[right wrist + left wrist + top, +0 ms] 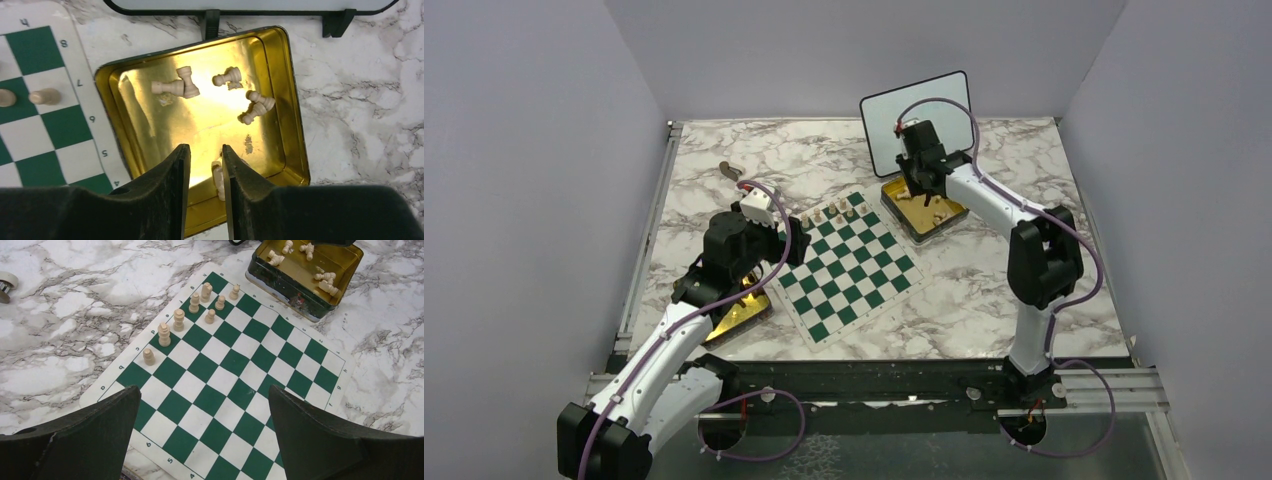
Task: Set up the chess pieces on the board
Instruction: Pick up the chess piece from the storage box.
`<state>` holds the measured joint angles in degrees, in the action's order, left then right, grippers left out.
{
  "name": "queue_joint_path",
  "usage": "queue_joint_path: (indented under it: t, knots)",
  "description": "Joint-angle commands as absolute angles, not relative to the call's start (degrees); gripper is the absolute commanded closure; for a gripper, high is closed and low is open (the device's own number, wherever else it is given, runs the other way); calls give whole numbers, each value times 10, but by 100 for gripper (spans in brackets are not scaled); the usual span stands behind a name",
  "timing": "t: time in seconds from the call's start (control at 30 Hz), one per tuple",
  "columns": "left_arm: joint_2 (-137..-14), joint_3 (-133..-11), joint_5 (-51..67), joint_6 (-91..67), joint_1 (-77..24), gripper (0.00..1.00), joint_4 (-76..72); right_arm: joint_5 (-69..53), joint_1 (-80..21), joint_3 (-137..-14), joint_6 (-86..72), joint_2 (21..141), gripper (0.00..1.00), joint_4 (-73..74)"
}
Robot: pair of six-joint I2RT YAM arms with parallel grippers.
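Observation:
The board (849,265) (235,385) lies flat in the middle of the table, green and white. Several pale chess pieces (834,213) (178,320) stand along its far edge. More pale pieces (182,86) lie loose in a gold tin (290,100) (924,212) beside the board's far right corner. My right gripper (205,148) (916,195) is above that tin, jaws narrowly apart, with one lying piece (218,180) below them. My left gripper (203,390) (796,240) hovers wide open over the board's left side, holding nothing.
A small framed whiteboard (916,120) (250,4) stands upright just behind the tin. A second gold tin (739,312) sits under my left arm, at the board's near left. A small brown object (729,170) lies at the far left. Grey walls enclose the table.

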<state>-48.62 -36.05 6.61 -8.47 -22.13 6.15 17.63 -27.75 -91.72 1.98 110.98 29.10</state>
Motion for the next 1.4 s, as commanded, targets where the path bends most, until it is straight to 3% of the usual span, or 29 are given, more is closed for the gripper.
queue_joint_path:
  t: [0.0, 0.37, 0.87, 1.37]
  knots:
    - [-474, -355, 77, -80, -220, 1, 52, 142, -251, -896, 80, 1100, 66, 231]
    - [-476, -356, 77, -77, -220, 1, 53, 76, -197, -898, 66, 1155, 65, 181]
    - [-481, -355, 83, -80, -221, 1, 50, 210, -195, -913, -101, 1191, 67, 256]
    - [-481, -354, 86, -83, -221, 1, 48, 282, -195, -858, -217, 1189, 70, 208]
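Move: From the right hand, the nearest chess piece of the touching pair at the storage box's right side lies about 4 cm ahead, 7 cm to the right and 11 cm down. At about that depth, a single pawn lies some 7 cm ahead and 3 cm right, two crossed pieces 7 cm ahead and 4 cm left, and a small heap 2 cm back and 4 cm right. From the left hand the aimed piece is roughly 22 cm ahead, 38 cm right, 18 cm down. Bring the right gripper down about 8 cm and rightward about 7 cm, from above the middle of the storage box to just short of the two touching pieces by its right side. In the second half, turn the hand some 25 degrees clockwise so the fingers point at them, keeping the narrow gap almost unchanged and closing on nothing yet. ##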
